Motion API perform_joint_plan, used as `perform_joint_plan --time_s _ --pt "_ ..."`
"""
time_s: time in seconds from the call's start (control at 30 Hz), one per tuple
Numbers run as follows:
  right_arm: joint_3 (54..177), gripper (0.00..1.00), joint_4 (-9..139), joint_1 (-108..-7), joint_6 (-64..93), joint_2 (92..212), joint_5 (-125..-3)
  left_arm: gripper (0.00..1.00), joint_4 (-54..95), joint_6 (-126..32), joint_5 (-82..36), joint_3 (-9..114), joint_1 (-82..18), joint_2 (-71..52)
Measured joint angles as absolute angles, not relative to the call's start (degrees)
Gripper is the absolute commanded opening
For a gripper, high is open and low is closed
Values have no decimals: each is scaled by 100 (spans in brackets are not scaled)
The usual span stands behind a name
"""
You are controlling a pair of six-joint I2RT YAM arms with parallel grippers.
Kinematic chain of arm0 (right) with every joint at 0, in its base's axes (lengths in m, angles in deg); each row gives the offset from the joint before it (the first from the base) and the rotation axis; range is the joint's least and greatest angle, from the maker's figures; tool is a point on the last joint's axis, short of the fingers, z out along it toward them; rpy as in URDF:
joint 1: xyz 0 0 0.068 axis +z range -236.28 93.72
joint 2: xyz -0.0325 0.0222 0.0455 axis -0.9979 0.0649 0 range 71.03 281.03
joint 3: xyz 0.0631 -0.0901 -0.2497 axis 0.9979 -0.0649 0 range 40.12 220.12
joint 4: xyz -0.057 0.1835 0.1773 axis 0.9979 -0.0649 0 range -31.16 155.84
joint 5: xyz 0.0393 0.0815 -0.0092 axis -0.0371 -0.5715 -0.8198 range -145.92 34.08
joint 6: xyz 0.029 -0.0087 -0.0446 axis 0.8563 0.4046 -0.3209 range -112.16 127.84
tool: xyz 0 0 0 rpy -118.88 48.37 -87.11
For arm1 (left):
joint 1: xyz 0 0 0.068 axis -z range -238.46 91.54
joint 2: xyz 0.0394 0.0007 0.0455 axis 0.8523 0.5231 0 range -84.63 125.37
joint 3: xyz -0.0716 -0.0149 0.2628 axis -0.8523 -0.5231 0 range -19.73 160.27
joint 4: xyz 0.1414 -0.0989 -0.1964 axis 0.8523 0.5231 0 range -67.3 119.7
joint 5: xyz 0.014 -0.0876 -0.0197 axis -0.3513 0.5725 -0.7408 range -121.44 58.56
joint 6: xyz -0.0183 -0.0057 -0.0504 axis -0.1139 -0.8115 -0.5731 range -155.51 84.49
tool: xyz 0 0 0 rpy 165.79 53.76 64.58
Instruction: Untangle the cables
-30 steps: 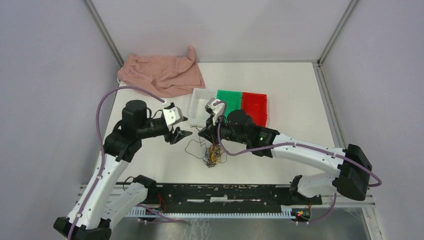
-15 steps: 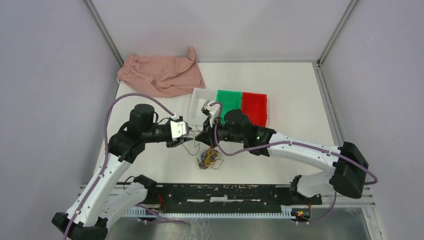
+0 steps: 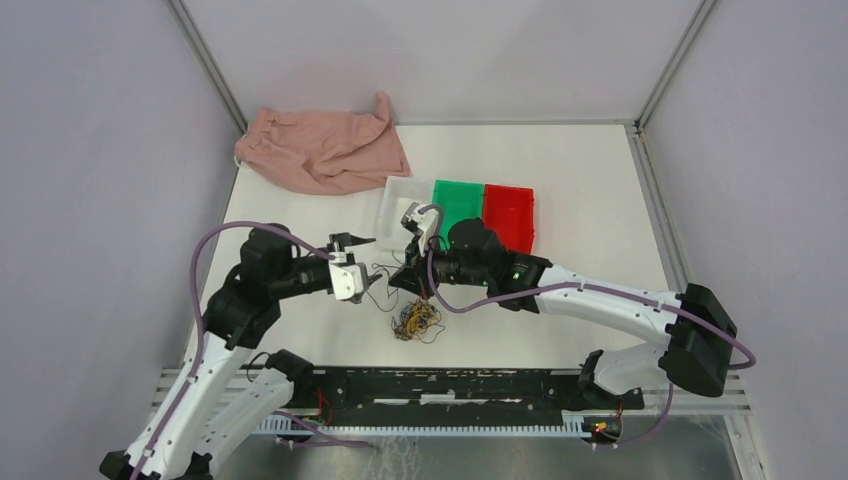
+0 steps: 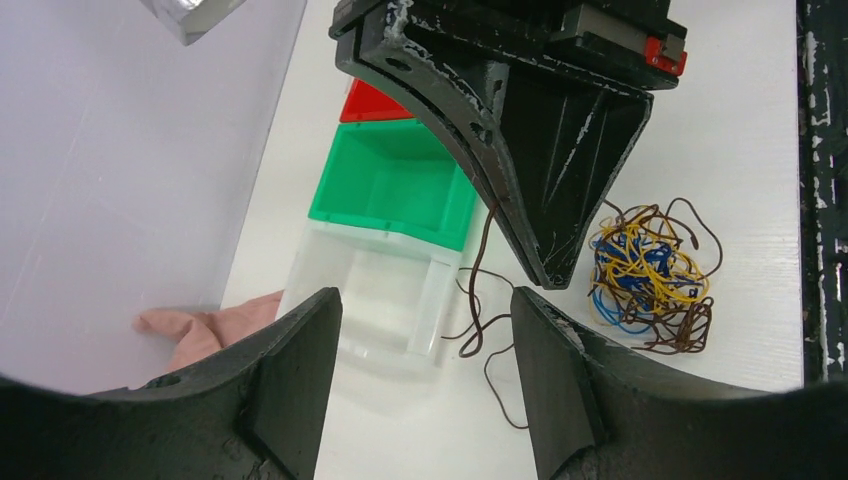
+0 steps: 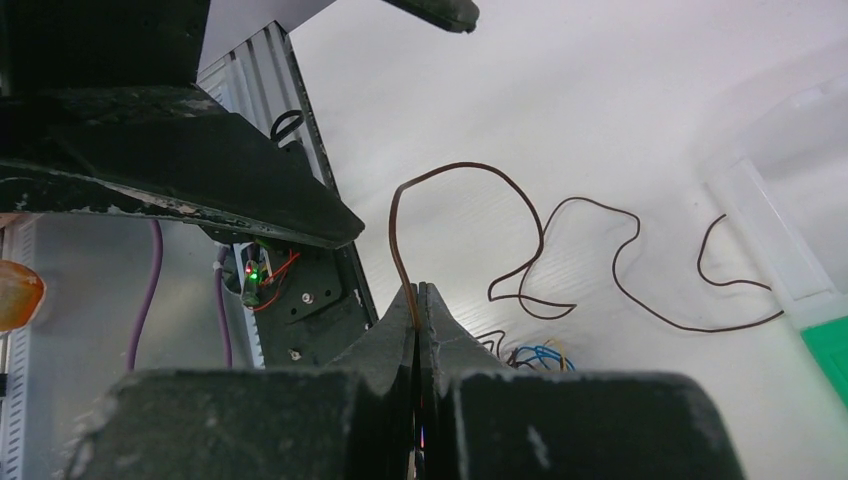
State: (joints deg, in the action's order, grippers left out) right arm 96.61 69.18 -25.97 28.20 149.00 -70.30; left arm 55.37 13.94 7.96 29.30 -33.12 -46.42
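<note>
The cables [image 3: 418,320] lie as a small tangle of yellow, blue and dark brown strands [image 4: 650,275] on the white table. One dark brown strand [image 5: 470,172] rises from the tangle into my right gripper [image 5: 417,300], which is shut on it well above the bundle [image 3: 405,280]. The strand [image 4: 478,290] loops loosely over the table between the two grippers. My left gripper [image 4: 425,390] is open and holds nothing. It hovers to the left of the right gripper [image 3: 352,262], facing it, with the brown strand ahead of its fingers [image 4: 290,380].
Three small bins stand in a row behind the grippers: clear [image 3: 400,205], green [image 3: 458,205] and red [image 3: 510,212]. A pink cloth [image 3: 325,150] lies at the back left. The black rail [image 3: 450,385] runs along the near table edge.
My left gripper narrowed close to the right gripper, then opened wider and turned with nothing in it. The tangle and the right gripper shifted slightly left.
</note>
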Motion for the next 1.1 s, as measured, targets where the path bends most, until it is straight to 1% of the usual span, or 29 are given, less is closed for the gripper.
perform_joint_plan --time_s 0.17,0.4,0.43,0.57,0.63,0.67,0.7,0.77,0.83,1.1 --pt "9678 0 6948 -2597 2925 14917 -7100 62 5635 1600 807 2939 -3288 -4499" --pt "9700 0 7036 -2597 3058 14942 -7178 44 5629 1654 641 2900 -3286 -4277" --pt "9700 0 7055 -2597 3074 14942 -7185 40 5587 1654 601 2871 -3283 -4279" --pt "9702 0 7187 -2597 3166 14961 -7224 17 5476 1650 547 2810 -3281 -4279" --pt "9713 0 7235 -2597 3220 14992 -7244 7 5358 1648 501 2760 -3257 -4281" --pt "9722 0 7252 -2597 3249 15009 -7244 4 5290 1643 483 2725 -3251 -4285" --pt "9726 1 7268 -2597 3266 15025 -7244 3 5198 1630 459 2675 -3240 -4303" --pt "9728 12 7289 -2597 3336 15049 -7239 3 5010 1543 416 2592 -3233 -4351" --pt "9726 17 7351 -2597 3441 15062 -7233 3 4822 1423 350 2581 -3224 -4405" --pt "9320 24 8100 -2597 3965 15062 -7242 3 4269 485 53 3011 -3218 -4384"
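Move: Just ahead of the open left fingers, some 2 cm forward, 1 cm to the right and 2 cm lower, is the brown cable's loop. It sticks out of the shut right fingertips, about 4 cm forward, 3 cm left and 2 cm above that hand. From the left hand, the tangle lies roughly 4 cm back, 8 cm right and 20 cm down; the white bin some 19 cm forward, 6 cm right and 24 cm down. Dipping about 2 cm while easing forward, the left hand brings its fingers around the brown loop and shuts them on it, then climbs nearly 6 cm while still moving forward, drawing the cable up and away from the right hand. The right hand keeps its pinch while drifting 1–2 cm left and slightly up, then parts its fingers a little as its wrist rolls about 10 degrees. ##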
